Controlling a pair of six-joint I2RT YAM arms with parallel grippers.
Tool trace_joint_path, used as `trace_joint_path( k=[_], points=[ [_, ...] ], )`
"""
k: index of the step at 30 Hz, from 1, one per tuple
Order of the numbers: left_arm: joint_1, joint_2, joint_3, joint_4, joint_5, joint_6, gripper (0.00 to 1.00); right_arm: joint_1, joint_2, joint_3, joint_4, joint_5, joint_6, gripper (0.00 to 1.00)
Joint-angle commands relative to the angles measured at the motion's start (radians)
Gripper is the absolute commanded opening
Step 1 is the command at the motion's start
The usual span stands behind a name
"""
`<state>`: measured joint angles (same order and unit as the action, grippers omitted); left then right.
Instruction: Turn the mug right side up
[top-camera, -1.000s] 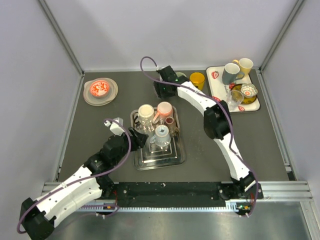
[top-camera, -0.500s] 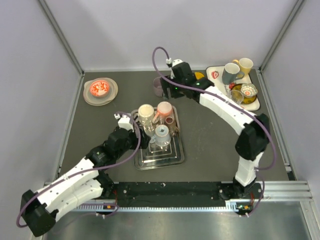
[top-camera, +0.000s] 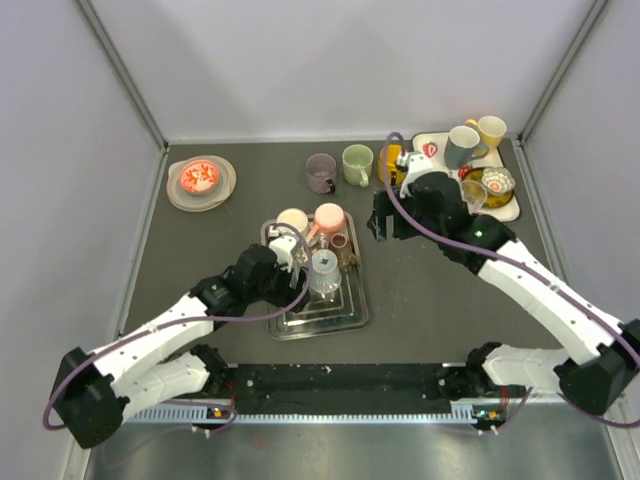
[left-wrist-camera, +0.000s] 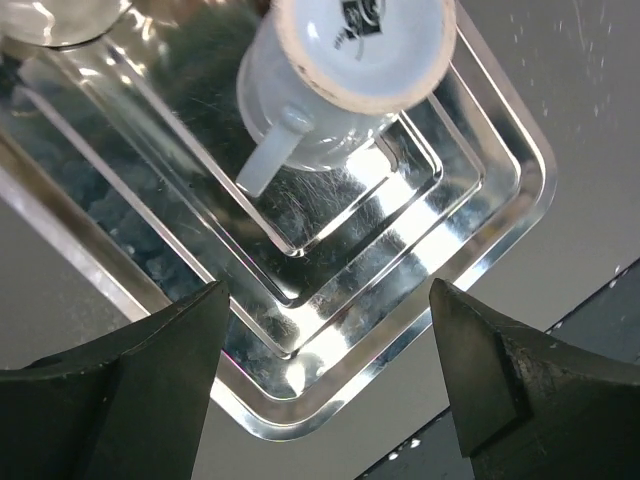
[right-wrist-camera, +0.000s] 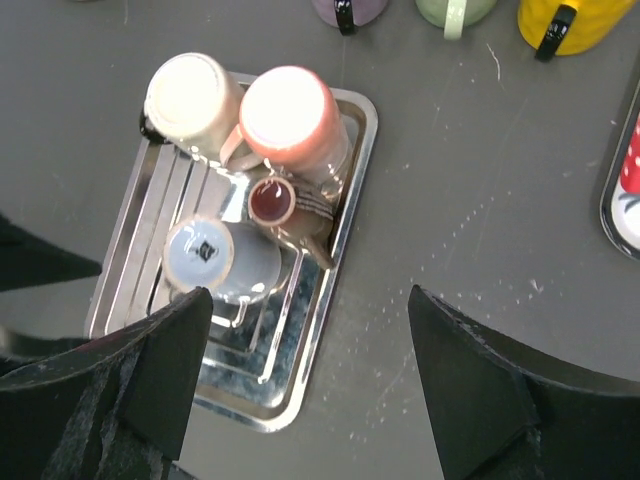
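Observation:
Three mugs stand upside down on the steel tray (top-camera: 352, 318): a cream mug (top-camera: 292, 221), a pink mug (top-camera: 330, 215) and a pale blue-white mug (top-camera: 323, 265). A small brown cup (top-camera: 340, 241) lies between them. My left gripper (top-camera: 297, 280) hangs open over the tray's near part. In the left wrist view the blue-white mug (left-wrist-camera: 350, 60) sits beyond the left gripper (left-wrist-camera: 330, 390), base up and untouched. My right gripper (top-camera: 383, 224) is open and empty above the table right of the tray. Its wrist view shows the cream mug (right-wrist-camera: 193, 95), pink mug (right-wrist-camera: 293, 115) and blue-white mug (right-wrist-camera: 215, 262).
A purple mug (top-camera: 321, 172), a green mug (top-camera: 357, 164) and a yellow mug (top-camera: 392, 160) stand upright at the back. A white tray (top-camera: 430, 185) with more mugs and cups sits at the back right. A plate (top-camera: 200, 183) lies at the back left.
The right arm pulled back from the purple mug at the back, towards the near right. The left gripper slid in over the tray. Both grippers opened wider.

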<state>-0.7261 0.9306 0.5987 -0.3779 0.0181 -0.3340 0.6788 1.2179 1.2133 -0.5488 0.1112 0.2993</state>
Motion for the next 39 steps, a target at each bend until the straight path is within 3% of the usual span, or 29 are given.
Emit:
trace_joint_path(
  k=[1, 10, 17, 27, 39],
  points=[
    [0.004, 0.056, 0.044, 0.063, 0.115, 0.22, 0.86, 0.011, -0.142, -0.083, 0.038, -0.007, 0.024, 0.79],
    [0.082, 0.283, 0.159, 0.085, 0.244, 0.395, 0.8, 0.01, -0.268, -0.173, 0.0, -0.013, 0.044, 0.79],
    [0.128, 0.41, 0.252, 0.074, 0.266, 0.469, 0.79, 0.01, -0.291, -0.19, -0.017, -0.008, 0.047, 0.79],
    [0.137, 0.51, 0.288, 0.08, 0.295, 0.474, 0.73, 0.01, -0.294, -0.192, -0.031, -0.002, 0.043, 0.79],
    [0.134, 0.495, 0.267, 0.07, 0.372, 0.398, 0.55, 0.01, -0.302, -0.207, -0.033, -0.005, 0.06, 0.79]
  ],
)
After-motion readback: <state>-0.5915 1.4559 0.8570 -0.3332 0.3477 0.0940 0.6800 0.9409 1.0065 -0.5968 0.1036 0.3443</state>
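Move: The upturned blue mug stands about 8 cm ahead of the open left hand and 7 cm to its right, its middle roughly 6 cm lower. The small brown mug is some 9 cm farther out than it and 4 cm more to the right. The pink mug stands about 15 cm beyond the blue one, about 1 cm to its right. From the right hand, the blue mug lies about 14 cm left, 7 cm back and 20 cm below. Coming in close at the near, handle side of the blue mug, the left hand dips, reaches about 6 cm forward and 3 cm right, then sinks again to about 4 cm lower in all, easing back slightly. It turns some 25 degrees clockwise while its fingers close part-way around the handle; a grip can't be seen. The right hand, open, withdraws about 5 cm back and 4 cm right, away from the placed mugs. ##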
